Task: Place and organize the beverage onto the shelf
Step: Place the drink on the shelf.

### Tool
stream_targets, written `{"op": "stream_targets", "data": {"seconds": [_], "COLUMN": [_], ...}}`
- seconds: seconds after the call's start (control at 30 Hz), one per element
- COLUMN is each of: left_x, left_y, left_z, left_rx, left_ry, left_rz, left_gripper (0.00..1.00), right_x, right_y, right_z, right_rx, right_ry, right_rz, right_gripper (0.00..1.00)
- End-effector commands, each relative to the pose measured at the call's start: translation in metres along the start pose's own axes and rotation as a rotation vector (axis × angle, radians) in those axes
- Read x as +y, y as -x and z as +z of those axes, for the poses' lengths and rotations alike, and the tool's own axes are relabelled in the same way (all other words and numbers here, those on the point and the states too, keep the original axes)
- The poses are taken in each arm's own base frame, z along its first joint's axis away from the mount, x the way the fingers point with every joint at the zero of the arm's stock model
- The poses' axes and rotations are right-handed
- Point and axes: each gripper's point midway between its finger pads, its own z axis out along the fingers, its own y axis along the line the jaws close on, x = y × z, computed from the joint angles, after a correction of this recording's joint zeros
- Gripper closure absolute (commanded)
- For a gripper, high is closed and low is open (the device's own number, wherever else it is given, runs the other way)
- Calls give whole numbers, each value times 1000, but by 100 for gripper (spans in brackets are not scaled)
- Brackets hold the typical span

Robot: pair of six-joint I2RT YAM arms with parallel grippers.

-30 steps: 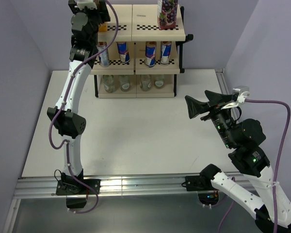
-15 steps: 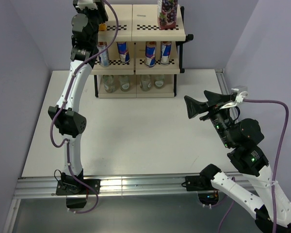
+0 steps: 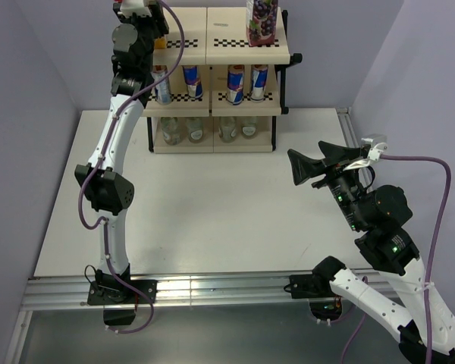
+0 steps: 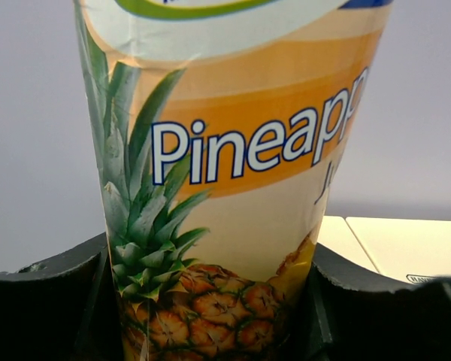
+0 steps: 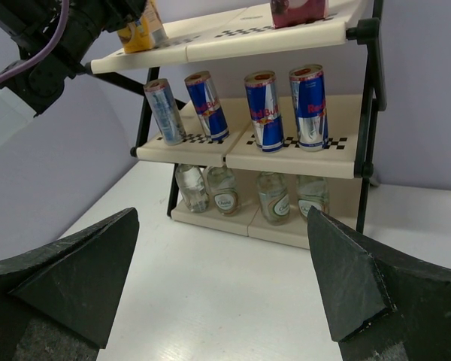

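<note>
The yellow pineapple carton [image 4: 233, 150] fills the left wrist view, upright, with my left gripper [image 4: 210, 301] shut on its lower part, one finger against each side. It stands at the top tier's left end [image 5: 139, 30] of the cream shelf [image 3: 212, 47], my left gripper [image 3: 150, 23] reaching in from the left. The purple grape carton [image 3: 262, 19] stands on the top tier's right half. Several slim cans [image 3: 193, 82] line the middle tier and several small clear bottles [image 3: 197, 130] the bottom tier. My right gripper [image 3: 312, 163] hangs open over the table, right of the shelf, holding nothing.
The shelf's black tube frame [image 5: 367, 105] runs down its right side. White table [image 3: 212, 205] lies between the shelf and the arm bases. Lilac walls close in left, right and behind. A metal rail [image 3: 212, 288] runs along the near edge.
My left wrist has shifted slightly at the shelf's top left corner, still around the pineapple carton. The right arm has barely moved.
</note>
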Motion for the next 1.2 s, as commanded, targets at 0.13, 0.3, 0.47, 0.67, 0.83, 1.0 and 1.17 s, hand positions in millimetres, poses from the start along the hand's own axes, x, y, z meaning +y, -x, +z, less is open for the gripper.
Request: {"op": "stream_targets", "data": {"seconds": [0.13, 0.3, 0.47, 0.67, 0.83, 1.0, 1.17], "left_x": [9, 11, 11, 15, 19, 22, 22], "left_y": [-62, -69, -73, -71, -62, -53, -35], "left_z": [-9, -9, -10, -16, -19, -27, -34], "left_rx": [168, 179, 190, 190, 184, 177, 156], "left_ry": [19, 25, 27, 41, 64, 68, 79], "left_rz": [55, 93, 88, 81, 86, 79, 28], "left_gripper": [26, 24, 25, 10, 5, 1, 0], "right_x": [3, 4, 3, 3, 4, 5, 7], "right_y": [9, 8, 8, 7, 8, 8, 10], "right_z": [3, 3, 2, 2, 2, 2, 1], "right_rx": [-39, -37, -40, -38, -37, -37, -38], "right_ry": [10, 16, 10, 13, 19, 24, 30], "right_rz": [9, 11, 8, 8, 8, 11, 13], "right_gripper": [0, 0, 0, 0, 0, 0, 0]}}
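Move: Directly below the left hand by roughly 9 cm is the spot on the left half of the top shelf where the pineapple juice carton it still grips is standing. The grape juice carton stands level with that hand, about 30 cm to its right; the leftmost can is about straight below, some 21 cm down on the middle shelf. From the right hand the spot is about 38 cm ahead and 42 cm left, nearly level. Easing its grip first, the left hand slides down alongside the pineapple juice carton towards the top shelf, about 5 cm in all and mostly in one quick dip, its fingertips tilting down some 5 degrees. The fingers open from their hold to fully wide, and at the end the hand starts to draw back, 1 to 2 cm, with the fingers still either side of the carton. ##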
